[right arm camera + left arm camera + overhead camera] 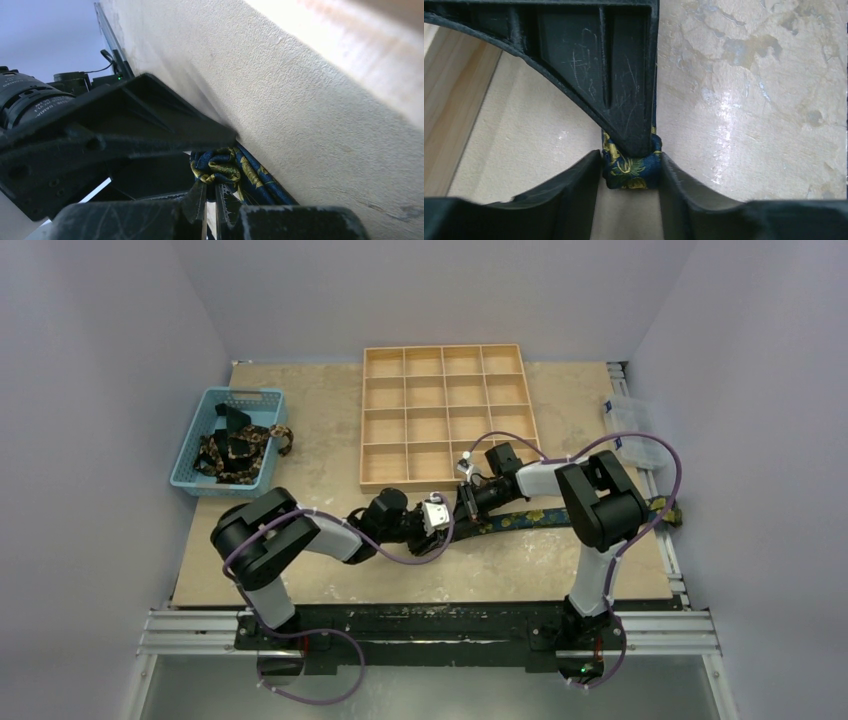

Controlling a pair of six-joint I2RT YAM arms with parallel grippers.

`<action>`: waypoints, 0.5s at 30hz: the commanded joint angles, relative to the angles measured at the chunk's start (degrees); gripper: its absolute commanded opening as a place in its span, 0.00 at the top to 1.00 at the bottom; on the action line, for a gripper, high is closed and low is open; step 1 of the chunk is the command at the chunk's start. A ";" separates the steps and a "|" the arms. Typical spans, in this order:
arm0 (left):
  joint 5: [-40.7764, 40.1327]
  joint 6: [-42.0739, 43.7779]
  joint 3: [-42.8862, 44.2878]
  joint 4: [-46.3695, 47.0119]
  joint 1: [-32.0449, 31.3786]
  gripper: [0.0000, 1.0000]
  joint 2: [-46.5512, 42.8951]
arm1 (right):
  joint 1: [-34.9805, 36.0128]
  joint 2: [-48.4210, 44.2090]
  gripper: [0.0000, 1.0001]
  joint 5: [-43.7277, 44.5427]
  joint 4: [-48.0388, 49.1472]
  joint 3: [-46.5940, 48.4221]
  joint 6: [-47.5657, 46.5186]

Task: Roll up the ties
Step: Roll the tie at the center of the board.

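A navy tie (540,518) with gold floral print lies across the table's front, from the two grippers out to the right edge. Its left end is curled into a small roll (634,172). My left gripper (437,518) is closing on the sides of that roll in the left wrist view (630,159). My right gripper (468,502) comes in from the opposite side, and its black finger (624,100) presses into the roll. In the right wrist view the right gripper (210,189) is nearly closed and pinches the curled tie end (220,167). More ties (235,450) lie in a blue basket.
The blue basket (215,405) stands at the back left. A wooden tray (362,420) with several compartments lies just behind the grippers. A clear plastic box (630,425) sits at the right edge. A purple cable loops around each arm.
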 commanded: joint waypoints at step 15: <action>-3.32 5.77 9.12 -34.02 0.27 0.89 -6.68 | -2.57 -11.80 0.66 12.37 -3.45 -1.01 11.78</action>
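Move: The tie's rolled end sits between the left hand's open fingertips, about 1 cm to the right of its hand point and level with it. The right hand still pinches this same roll, about 1 cm to its left. From the left hand, the wooden tray's middle is some 25 cm ahead, neither left nor right, and the tie's loose end lies roughly 42 cm to the right and 4 cm farther out. The left fingers close on the rolled end from both sides, almost in place, then the hand eases about 1.5 cm left and slightly up, its tips dipping some 10 degrees. Once the left grip is closing, the right fingers open and let go of the roll, and that hand lifts clear and backs off about 3 cm, forward towards the tray, to the right along the tie and up, turning about 10 degrees clockwise. ##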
